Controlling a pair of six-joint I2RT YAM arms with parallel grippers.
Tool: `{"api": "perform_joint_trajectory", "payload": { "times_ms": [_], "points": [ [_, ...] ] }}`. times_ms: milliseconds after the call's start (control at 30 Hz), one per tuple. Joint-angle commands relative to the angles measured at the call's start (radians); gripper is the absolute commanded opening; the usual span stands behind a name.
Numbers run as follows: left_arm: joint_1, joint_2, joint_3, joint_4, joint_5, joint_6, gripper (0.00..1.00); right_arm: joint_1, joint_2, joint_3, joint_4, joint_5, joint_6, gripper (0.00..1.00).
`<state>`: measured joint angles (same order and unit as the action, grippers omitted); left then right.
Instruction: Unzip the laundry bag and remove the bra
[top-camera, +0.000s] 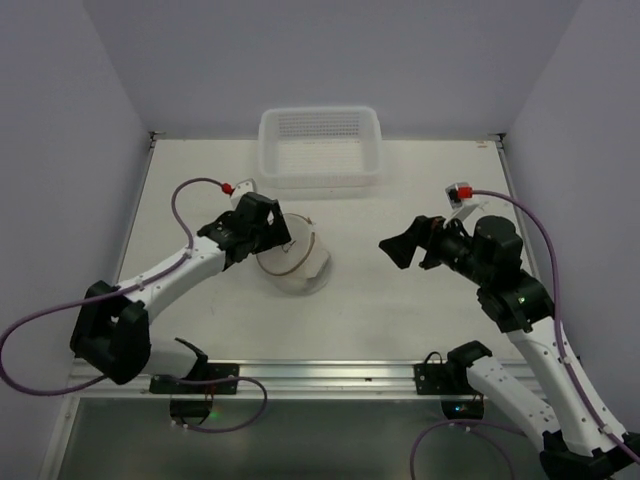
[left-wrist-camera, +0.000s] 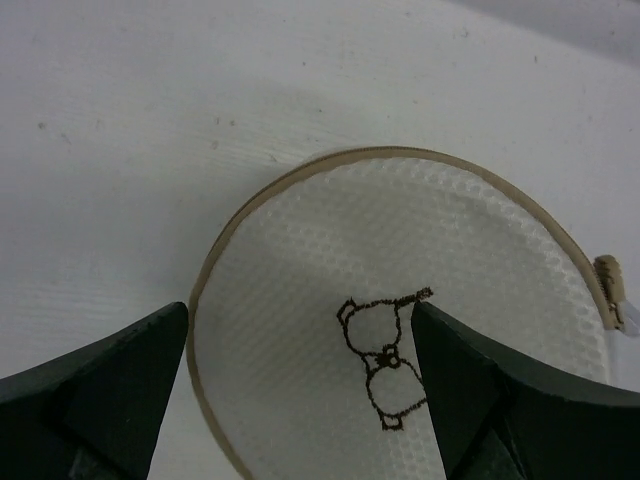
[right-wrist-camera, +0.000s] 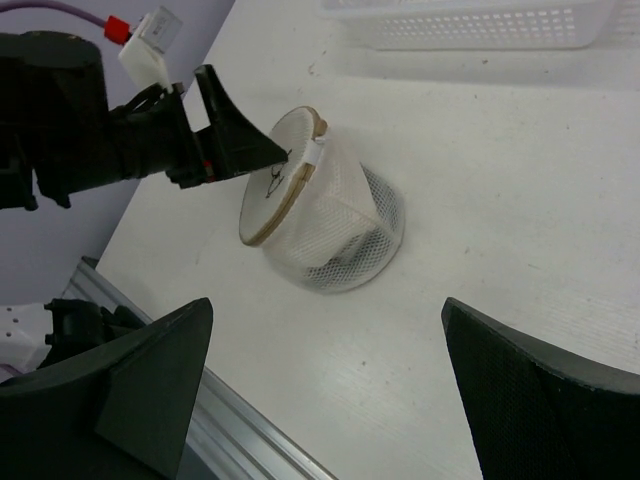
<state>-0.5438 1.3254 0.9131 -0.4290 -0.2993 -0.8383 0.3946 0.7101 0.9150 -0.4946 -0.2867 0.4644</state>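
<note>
The laundry bag (top-camera: 297, 262) is a small round drum of whitish mesh lying tilted on the table, left of centre. Its hoop-rimmed flat face (left-wrist-camera: 400, 250) carries a black bra icon (left-wrist-camera: 385, 360) and points toward my left gripper (top-camera: 268, 228). That gripper (left-wrist-camera: 300, 322) is open, its fingers spread just in front of the face, one tip beside the icon. My right gripper (top-camera: 405, 246) is open and stands well to the right of the bag (right-wrist-camera: 335, 215). The bra is not clearly visible; a pale shape (right-wrist-camera: 340, 262) lies behind the mesh.
A white perforated plastic basket (top-camera: 320, 178) stands at the back of the table, behind the bag. The aluminium rail of the table's near edge (right-wrist-camera: 250, 440) runs below my right gripper (right-wrist-camera: 325, 320). Grey walls close in the left, right and back sides.
</note>
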Motion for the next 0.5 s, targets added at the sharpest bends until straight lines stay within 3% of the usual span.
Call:
{"api": "perform_joint_trajectory", "payload": {
  "times_ms": [0,233,367,467],
  "points": [
    [0.012,0.140,0.078,0.119,0.092,0.166,0.97,0.004,-0.001,-0.028,0.047,-0.040,0.008,0.99],
    [0.010,0.282,0.167,0.367,0.297,0.514,0.98,0.003,-0.046,-0.094,0.036,-0.066,0.028,0.99],
    [0.007,0.320,0.191,0.519,0.537,0.753,0.98,0.004,-0.061,-0.133,0.042,-0.078,0.043,0.99],
    [0.004,0.371,0.246,0.549,0.750,0.827,0.97,0.004,-0.060,-0.149,0.051,-0.095,0.060,0.99]
  ]
}}
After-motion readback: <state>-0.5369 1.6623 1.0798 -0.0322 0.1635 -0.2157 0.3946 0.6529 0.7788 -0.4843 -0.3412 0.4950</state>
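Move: The laundry bag's zipper pull, on the lid's far right rim, lies about 8 cm right of the left gripper, 3 cm ahead and 3 cm lower. The lid's bra emblem is some 3 cm right and 2 cm back of that gripper, and the bag's body about 5 cm right, 3 cm back and 8 cm below. The white basket stands roughly 26 cm ahead and 10 cm right. From the right gripper the pull is about 12 cm ahead, 17 cm left and 20 cm down. Bring the left gripper, fingers kept wide open, about 10 cm right and some 6 cm forward across the tilted lid towards the zipper pull, dipping nearly 4 cm and rising again, seeming to nudge the bag over, while the hand turns some 40 degrees clockwise. Meanwhile lower the open right gripper about 4 cm. ##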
